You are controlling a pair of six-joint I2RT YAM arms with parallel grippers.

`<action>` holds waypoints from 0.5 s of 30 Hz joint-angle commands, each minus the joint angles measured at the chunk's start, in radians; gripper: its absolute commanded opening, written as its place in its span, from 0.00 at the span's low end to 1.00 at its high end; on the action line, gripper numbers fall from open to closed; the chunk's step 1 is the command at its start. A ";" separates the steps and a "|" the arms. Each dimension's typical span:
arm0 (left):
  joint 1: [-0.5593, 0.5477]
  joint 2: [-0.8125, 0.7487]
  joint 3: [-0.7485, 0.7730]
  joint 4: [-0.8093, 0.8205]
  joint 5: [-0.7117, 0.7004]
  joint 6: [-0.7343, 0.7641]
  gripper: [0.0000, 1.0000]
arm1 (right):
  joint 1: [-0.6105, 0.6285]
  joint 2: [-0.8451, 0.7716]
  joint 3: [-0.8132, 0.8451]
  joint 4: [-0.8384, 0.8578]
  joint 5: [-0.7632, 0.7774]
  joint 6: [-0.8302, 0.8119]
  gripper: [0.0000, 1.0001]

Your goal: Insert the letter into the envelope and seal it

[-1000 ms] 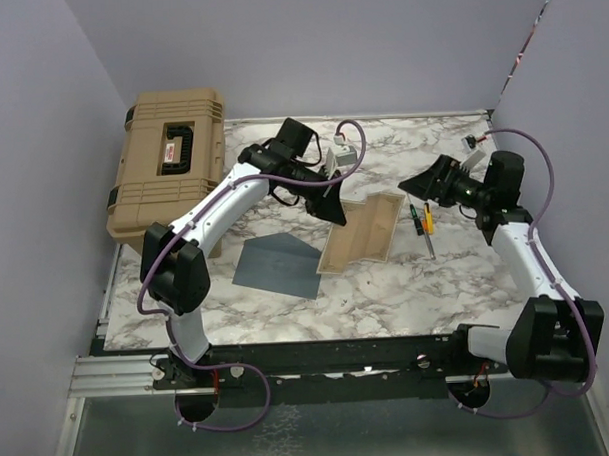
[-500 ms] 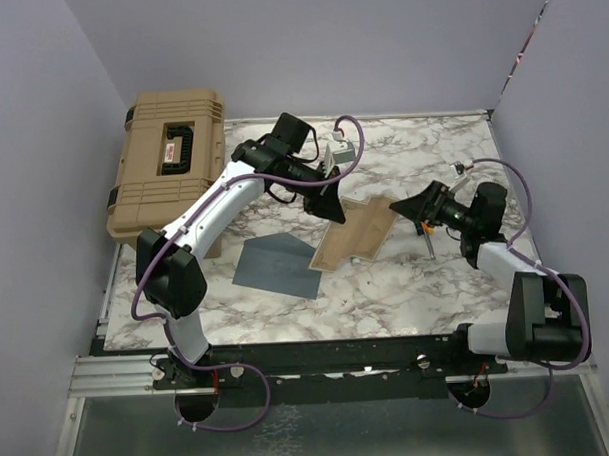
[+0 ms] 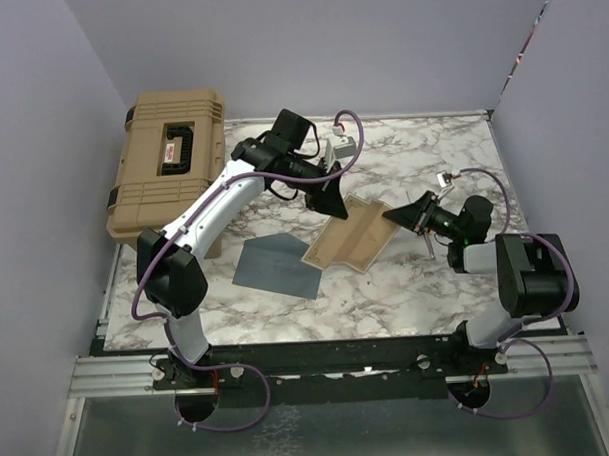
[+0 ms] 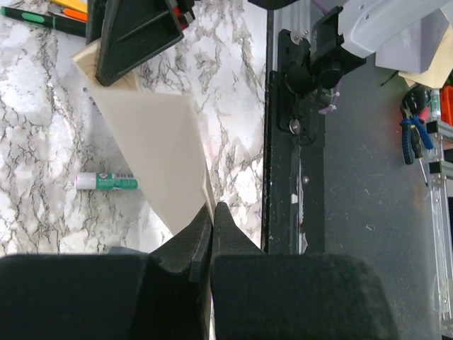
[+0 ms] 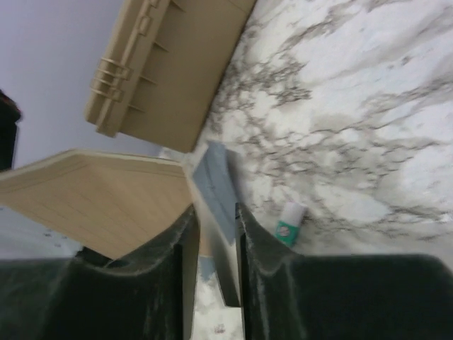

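Observation:
The tan letter [image 3: 347, 242] hangs tilted above the marble table, its far corner pinched in my left gripper [image 3: 332, 202], which is shut on it. In the left wrist view the letter [image 4: 152, 134] fans out from the left gripper [image 4: 212, 209]. My right gripper [image 3: 389, 216] is at the letter's right corner. In the right wrist view its jaws [image 5: 214, 212] stand apart, with the letter [image 5: 99, 202] against the left finger. The blue-grey envelope [image 3: 274, 266] lies flat on the table to the letter's left, and the envelope [image 5: 216, 185] shows beyond the right jaws.
A big tan hard case [image 3: 168, 173] sits at the back left. Pens [image 3: 425, 234] lie under the right gripper. A green-and-white glue stick [image 4: 106, 182] lies on the marble below the letter. A black rail [image 4: 283, 142] runs along the table's near edge.
My right arm has swung left from the pens to the letter's right corner, and its jaws have narrowed. The left gripper has lifted and turned the letter.

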 commanded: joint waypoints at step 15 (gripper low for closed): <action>0.028 -0.058 0.007 0.374 -0.254 -0.412 0.00 | 0.015 -0.423 0.260 -0.638 0.134 -0.151 0.01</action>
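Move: The letter hangs from the left fingers, its middle about 3 cm right of that hand, 1 cm back and 9 cm below. From the right hand, half closed at the letter's right edge, that middle is some 9 cm left, 4 cm back and roughly level. From the right hand the glue stick lies about 6 cm left and 4 cm back, the envelope about 27 cm left and 8 cm back, both some 13 cm below. Right hand shuts on the letter's right edge, rises some 12 cm; left, still gripping, goes 5 cm forward. ##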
